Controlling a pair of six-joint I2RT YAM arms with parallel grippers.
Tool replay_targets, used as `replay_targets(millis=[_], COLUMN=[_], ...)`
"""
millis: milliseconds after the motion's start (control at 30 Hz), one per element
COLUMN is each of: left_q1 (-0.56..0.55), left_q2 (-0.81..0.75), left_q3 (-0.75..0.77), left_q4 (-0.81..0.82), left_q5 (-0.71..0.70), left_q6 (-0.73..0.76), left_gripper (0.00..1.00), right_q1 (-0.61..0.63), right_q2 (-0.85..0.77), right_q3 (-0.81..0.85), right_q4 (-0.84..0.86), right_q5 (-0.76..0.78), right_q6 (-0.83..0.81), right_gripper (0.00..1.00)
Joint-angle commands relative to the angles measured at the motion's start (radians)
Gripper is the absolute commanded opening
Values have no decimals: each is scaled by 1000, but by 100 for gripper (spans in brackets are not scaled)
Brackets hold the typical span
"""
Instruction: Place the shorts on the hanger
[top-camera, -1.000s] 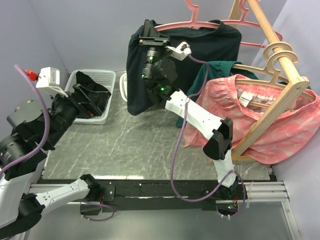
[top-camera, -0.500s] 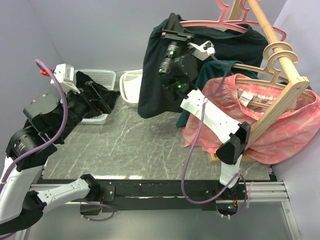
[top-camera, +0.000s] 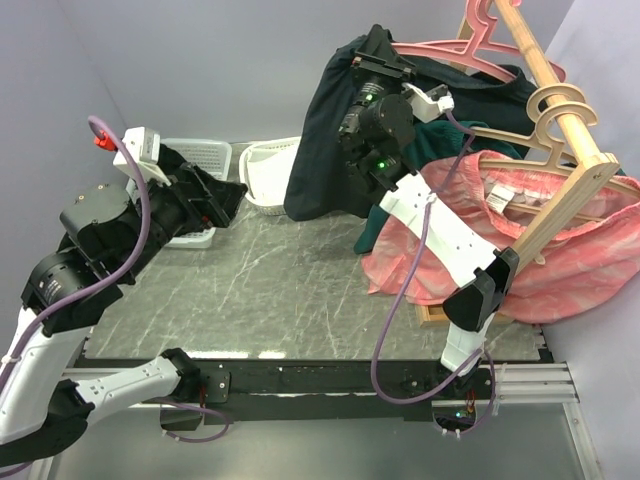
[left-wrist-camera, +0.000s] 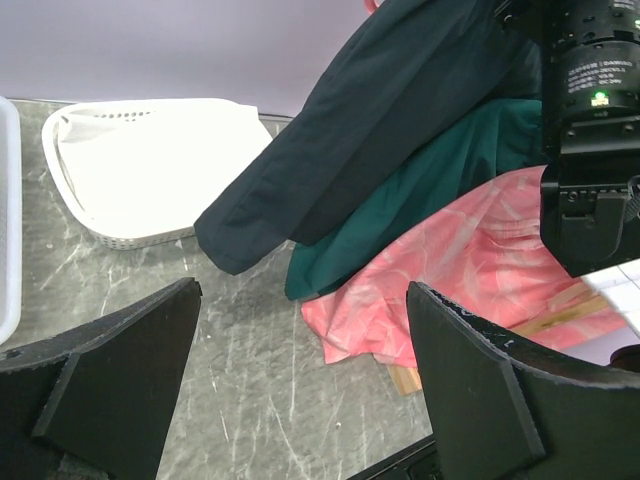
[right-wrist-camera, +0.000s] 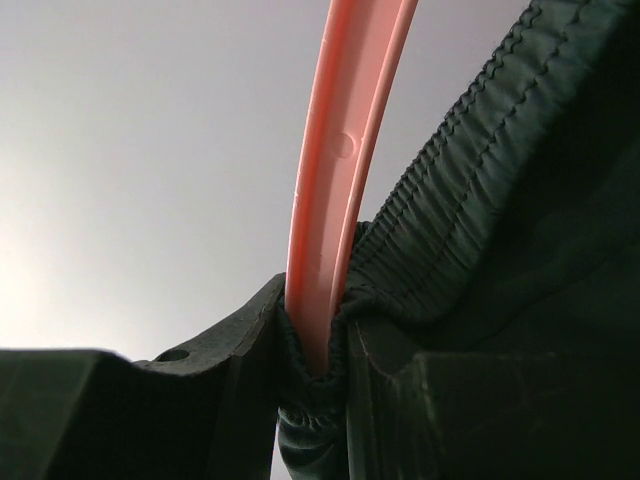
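The pink hanger (top-camera: 440, 44) is held high at the back right, close to the wooden rack, and the dark navy shorts (top-camera: 322, 150) hang from it. My right gripper (top-camera: 376, 52) is shut on the hanger's left shoulder. The right wrist view shows the pink bar (right-wrist-camera: 335, 150) and the shorts' elastic waistband (right-wrist-camera: 480, 150) pinched together in my right gripper (right-wrist-camera: 318, 350). My left gripper (top-camera: 218, 198) is open above the table at the left, holding nothing. Through my open left gripper (left-wrist-camera: 300, 385), the shorts (left-wrist-camera: 350, 130) hang ahead.
A wooden rack (top-camera: 572, 140) with pale wooden hangers (top-camera: 556, 100) stands at the right. It carries a pink patterned garment (top-camera: 570, 250) and a green one (top-camera: 432, 140). A white basket (top-camera: 265, 172) and a second basket (top-camera: 205, 150) sit at the back left.
My right arm has carried the hanger and shorts to the right and a little higher, up to the rack. My left arm has swung right and forward, its gripper still open.
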Motion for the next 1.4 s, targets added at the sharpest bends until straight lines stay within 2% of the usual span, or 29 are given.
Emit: replay_targets(millis=[0, 233, 433, 667, 1100, 1200, 1267, 1300, 1367], left_q1=[2, 1, 1, 1, 1, 1, 2, 1, 2], left_q2=[3, 11, 14, 23, 38, 35, 37, 37, 38], left_q3=[-3, 10, 7, 8, 19, 20, 23, 25, 25], left_q4=[44, 24, 15, 26, 26, 24, 24, 24, 27], left_q5=[19, 15, 10, 30, 30, 26, 24, 24, 25], left_q6=[-15, -12, -12, -15, -8, -5, -3, -3, -3], left_gripper=[89, 89, 89, 89, 89, 90, 90, 91, 91], right_q1=[-37, -85, -96, -109, -131, -134, -134, -133, -131], right_q2=[-88, -139, -185, -212, -240, -246, -248, -249, -246], right_q3=[25, -21, -58, -101, -190, -207, -210, -210, -217], right_q4=[-68, -145, -122, -199, -257, -248, -242, -243, -234], right_q5=[55, 85, 121, 133, 67, 53, 41, 27, 12], right_q6=[142, 359, 383, 462, 640, 639, 633, 636, 631], right_gripper=[0, 0, 0, 0, 0, 0, 6, 14, 25])
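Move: The right hand holds one end of the pink hanger carrying the dark shorts. The stretch of wooden rail meant for its hook is about 23 cm to its right, roughly level with it in reach and some 8 cm higher. An empty pink hanger hangs about 18 cm right and 5 cm farther out; the wooden hangers' hooks sit about 26 cm right and 9 cm back. From the idle left hand that spot is some 48 cm right, 22 cm ahead and 20 cm up. Keeping its grip on the pink hanger and the shorts' waistband, the right hand swings about 8 cm to the right towards the wooden rail, easing back and rising a couple of centimetres as its wrist rolls almost 20 degrees, right side dipping. With the sideways travel done, it sinks about 4 cm and comes forward about 2 cm to lower the hook onto the rail between the empty pink hanger and the wooden ones, fingers still closed. ##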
